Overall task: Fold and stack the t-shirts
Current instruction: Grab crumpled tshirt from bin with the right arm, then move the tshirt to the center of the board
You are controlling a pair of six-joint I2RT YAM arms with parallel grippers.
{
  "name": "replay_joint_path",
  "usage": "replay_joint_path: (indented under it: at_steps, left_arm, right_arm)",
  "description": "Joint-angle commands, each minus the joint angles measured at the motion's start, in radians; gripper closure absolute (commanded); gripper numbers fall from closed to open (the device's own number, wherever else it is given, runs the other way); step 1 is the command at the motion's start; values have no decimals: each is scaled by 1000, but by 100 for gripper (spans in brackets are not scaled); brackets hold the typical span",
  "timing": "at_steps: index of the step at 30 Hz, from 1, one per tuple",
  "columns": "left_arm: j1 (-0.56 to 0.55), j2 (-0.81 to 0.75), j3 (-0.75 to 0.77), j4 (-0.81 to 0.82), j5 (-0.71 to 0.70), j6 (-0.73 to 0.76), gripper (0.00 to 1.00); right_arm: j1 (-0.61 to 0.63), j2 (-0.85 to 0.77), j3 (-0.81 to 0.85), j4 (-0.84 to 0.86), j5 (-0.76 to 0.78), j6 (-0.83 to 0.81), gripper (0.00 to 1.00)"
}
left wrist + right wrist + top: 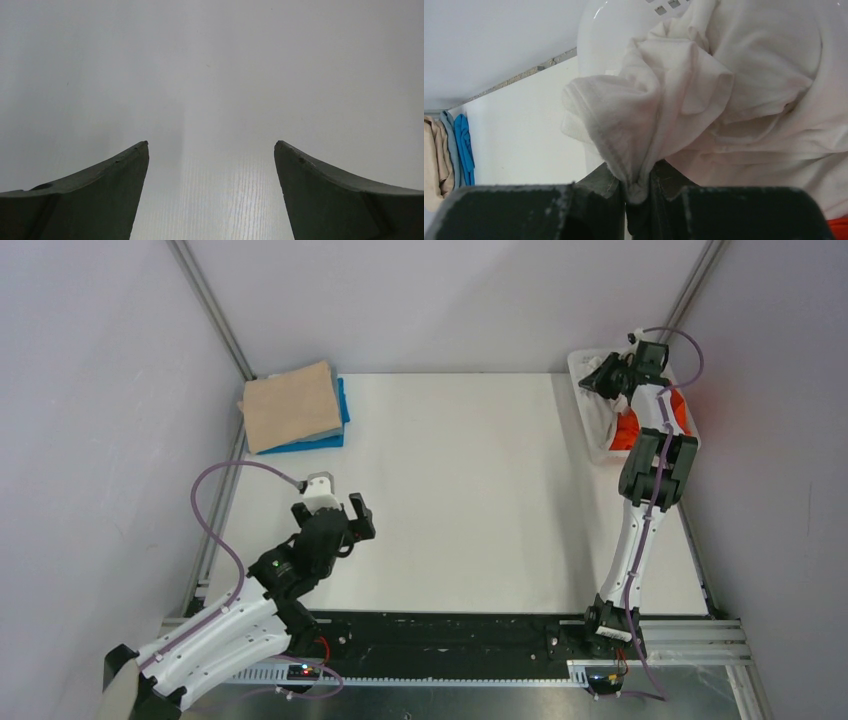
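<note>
A folded beige-tan t-shirt point(291, 405) lies on a folded blue t-shirt point(335, 436) at the table's far left corner; both show edge-on in the right wrist view as tan point(435, 155) and blue point(464, 150) cloth. My right gripper point(608, 380) hangs over the white basket point(590, 445) at the far right, shut on a bunched fold of the thin white t-shirt point(684, 95). An orange t-shirt point(628, 430) lies in the basket under the arm. My left gripper point(335, 512) stands open over bare table at the near left, its fingers point(115, 185) wide apart with nothing between them.
Grey walls close in the white table point(470, 490) on the left, back and right. Metal rails run along its left and right edges. The basket's rim point(596, 30) stands just beyond the held cloth.
</note>
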Motion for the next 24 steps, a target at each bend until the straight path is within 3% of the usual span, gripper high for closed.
replay_joint_path:
  at_steps: [1,11,15,21,24]
  left_arm:
    - [-2,-12,19,10,-26,5,2]
    - [-2,-41,17,11,-10,-6,2]
    - [-2,-81,4,11,-3,-23,2]
    - [-1,-177,-16,-1,29,-53,2]
    - [-1,-228,-24,-27,29,-82,2]
  right_arm:
    - [-1,-71,29,33,16,22,100]
    - [22,-462,80,155,-20,158,100]
    - [75,-612,82,158,-116,197,100]
    - [231,-765,100,105,-233,207,100]
    - [367,-836,63,85,-229,229,100]
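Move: The right gripper already holds the white t-shirt over the bin's far left corner; most of the shirt lies about 5 cm back, 2 cm right and some 5 cm below the fingers. The bin's middle is roughly 5 cm back and 12 cm right, the orange t-shirt about 9 cm back and 16 cm right, both a little lower. From the left gripper, the white t-shirt lies some 36 cm ahead and 68 cm right, slightly lower. Keep the right gripper pinched on the white t-shirt and haul it out of the bin: start slowly straight up, then speed up, bending back and left as you climb, about 49 cm up and some 20 cm each back and left. Tip the fingers up by roughly 50 degrees with some counter-clockwise turn. Ease the empty, open left gripper up about 3 cm. ##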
